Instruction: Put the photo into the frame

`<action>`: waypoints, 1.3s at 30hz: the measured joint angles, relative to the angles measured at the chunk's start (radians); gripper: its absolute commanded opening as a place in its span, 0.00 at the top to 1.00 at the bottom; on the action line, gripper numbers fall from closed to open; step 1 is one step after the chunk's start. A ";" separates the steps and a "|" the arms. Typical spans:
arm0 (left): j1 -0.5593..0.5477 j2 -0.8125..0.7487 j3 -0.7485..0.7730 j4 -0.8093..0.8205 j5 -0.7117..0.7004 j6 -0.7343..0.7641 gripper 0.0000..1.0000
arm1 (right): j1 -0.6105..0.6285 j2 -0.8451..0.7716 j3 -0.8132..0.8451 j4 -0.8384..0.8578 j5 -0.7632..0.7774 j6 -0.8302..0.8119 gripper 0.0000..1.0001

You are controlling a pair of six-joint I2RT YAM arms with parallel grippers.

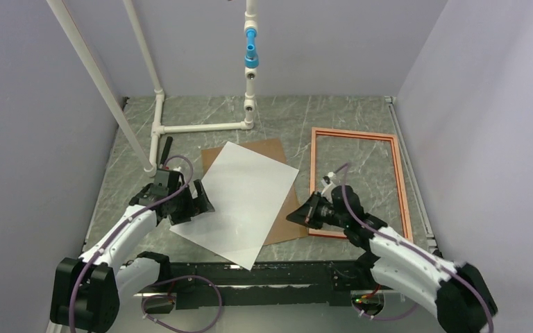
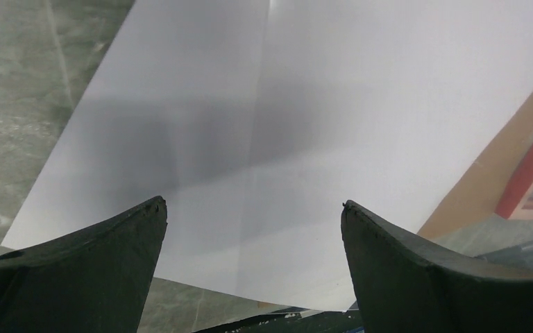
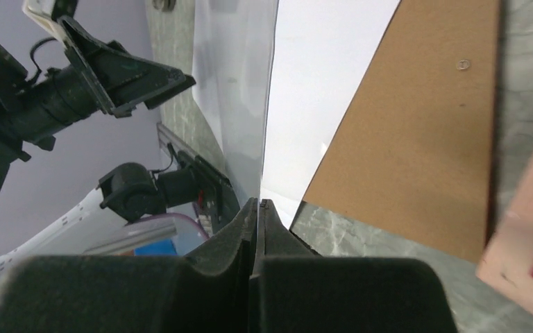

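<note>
The photo [image 1: 246, 201] lies white face up in the middle of the table, tilted, over a brown backing board [image 1: 277, 149]. The frame [image 1: 354, 132] lies flat to the right with its pale orange-wood face up, and its inside shows bare table. My right gripper [image 1: 293, 214] is at the photo's right edge. In the right wrist view it [image 3: 258, 202] is shut at the thin edge of a clear sheet [image 3: 333, 69], which stands over the photo. My left gripper [image 1: 205, 200] stands open at the photo's left edge. Its fingers straddle the photo without touching.
A white pipe stand [image 1: 201, 127] with a blue fitting rises at the back centre and left. Grey walls close in the table on three sides. The backing board [image 3: 416, 118] juts out beyond the photo toward the frame [image 3: 527, 250]. A black rail runs along the near edge.
</note>
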 measured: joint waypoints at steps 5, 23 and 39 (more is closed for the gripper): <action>-0.058 0.021 0.002 0.037 0.011 -0.010 0.02 | -0.039 -0.294 -0.001 -0.267 0.093 -0.005 1.00; -0.235 0.223 0.108 0.108 -0.013 -0.058 0.02 | -0.066 -0.424 0.106 -0.811 0.336 -0.013 0.01; -0.239 0.244 0.124 0.073 -0.088 -0.057 0.02 | -0.240 -0.044 0.271 -0.731 0.259 -0.243 0.00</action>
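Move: The right hand, shut on the clear sheet's edge, has the frame's near left corner about 7 cm right, level ahead and 8 below; the frame's middle is roughly 16 ahead, 20 right. The white sheet's middle lies 7 ahead and 17 left of this hand, the brown board's 11 ahead, 11 left. From the open left hand, the white sheet's middle is some 5 cm ahead, 11 right, 3 below. Right hand goes 11 cm right to the frame, opening off the clear sheet; left follows about 5 cm. ##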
